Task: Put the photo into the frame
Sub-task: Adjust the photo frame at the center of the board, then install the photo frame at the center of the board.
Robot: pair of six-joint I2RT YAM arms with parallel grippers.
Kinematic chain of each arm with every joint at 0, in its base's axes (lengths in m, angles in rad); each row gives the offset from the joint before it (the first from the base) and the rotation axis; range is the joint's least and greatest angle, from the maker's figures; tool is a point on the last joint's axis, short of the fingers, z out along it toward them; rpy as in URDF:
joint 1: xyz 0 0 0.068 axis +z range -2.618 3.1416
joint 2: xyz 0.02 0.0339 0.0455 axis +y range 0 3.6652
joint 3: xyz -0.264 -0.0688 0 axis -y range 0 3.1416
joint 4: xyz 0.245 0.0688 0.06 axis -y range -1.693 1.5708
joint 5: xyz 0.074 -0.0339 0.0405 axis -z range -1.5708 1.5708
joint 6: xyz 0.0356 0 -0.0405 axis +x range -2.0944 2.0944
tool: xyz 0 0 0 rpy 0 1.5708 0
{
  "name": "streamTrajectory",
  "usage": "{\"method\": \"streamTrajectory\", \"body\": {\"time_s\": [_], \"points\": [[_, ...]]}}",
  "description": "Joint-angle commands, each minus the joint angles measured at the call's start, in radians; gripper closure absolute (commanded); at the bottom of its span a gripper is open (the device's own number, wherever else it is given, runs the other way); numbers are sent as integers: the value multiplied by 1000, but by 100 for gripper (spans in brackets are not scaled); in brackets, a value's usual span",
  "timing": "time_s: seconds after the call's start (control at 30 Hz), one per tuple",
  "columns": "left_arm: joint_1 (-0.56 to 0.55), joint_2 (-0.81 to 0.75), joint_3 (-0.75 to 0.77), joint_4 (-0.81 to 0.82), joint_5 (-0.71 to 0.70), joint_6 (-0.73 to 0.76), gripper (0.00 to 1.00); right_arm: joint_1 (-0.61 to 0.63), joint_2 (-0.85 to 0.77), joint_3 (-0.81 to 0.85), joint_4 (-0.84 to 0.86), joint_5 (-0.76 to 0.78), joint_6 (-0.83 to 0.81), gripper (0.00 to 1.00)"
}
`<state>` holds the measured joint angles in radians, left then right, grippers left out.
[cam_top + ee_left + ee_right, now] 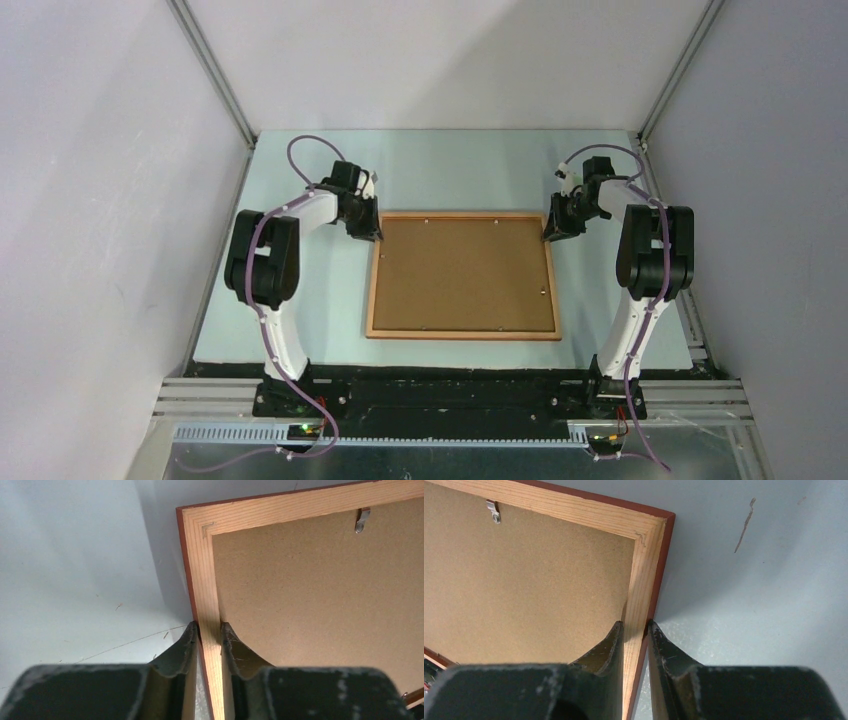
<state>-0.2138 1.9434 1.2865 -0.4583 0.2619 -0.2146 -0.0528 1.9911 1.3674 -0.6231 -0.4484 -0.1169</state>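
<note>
The frame [460,335] lies back side up in the middle of the table, its pale wooden moulding around a brown backing board [462,272]. The photo is hidden. My left gripper [365,232] sits at the frame's left side near the far left corner. In the left wrist view the gripper [209,630] is shut on the moulding [205,580], one finger on each side. My right gripper [555,232] sits at the far right corner. In the right wrist view the gripper [635,627] is likewise shut on the moulding [644,570].
Small metal clips [362,520] [493,510] hold the backing board along the far edge. The pale table surface [460,170] is bounded by grey walls on three sides. Both arm bases stand at the near edge.
</note>
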Motion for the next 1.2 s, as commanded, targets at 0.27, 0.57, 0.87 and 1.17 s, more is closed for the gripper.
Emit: {"method": "streamTrajectory", "body": {"time_s": [0.27,0.57,0.87,1.17], "points": [[-11,-13,-35,2,25,-18,100,-12,-58,-5,-11,-26,-49,75],[-10,-12,-70,8,52,-64,100,-19,-96,-5,-38,-31,-74,51],[-11,-1,-82,30,68,-82,100,-8,-222,-146,-87,13,-140,43],[-10,-2,-83,36,66,-74,100,66,-387,-322,-105,84,-180,41]]}}
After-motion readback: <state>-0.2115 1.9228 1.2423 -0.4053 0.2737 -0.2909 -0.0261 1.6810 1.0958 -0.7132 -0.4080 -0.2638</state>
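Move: The photo frame's left rail runs right between my left fingers, about 1 cm below the hand point. Its far left corner is some 7 cm ahead, and the left clip on the far edge is about 11 cm right and 4 cm ahead. My right fingers already pinch the right rail. The middle of that rail lies about 9 cm back from them, the side clip about 13 cm back and 1 cm left, and the far right corner some 7 cm ahead. My right fingers open and let go of the right rail. I lift that hand about 2.5 cm, then draw it back some 8.5 cm above the rail towards the side clip, turning it slightly counter-clockwise. My left hand stays at its place on the left rail, closes its fingers from both sides to pinch it and keeps hold. ##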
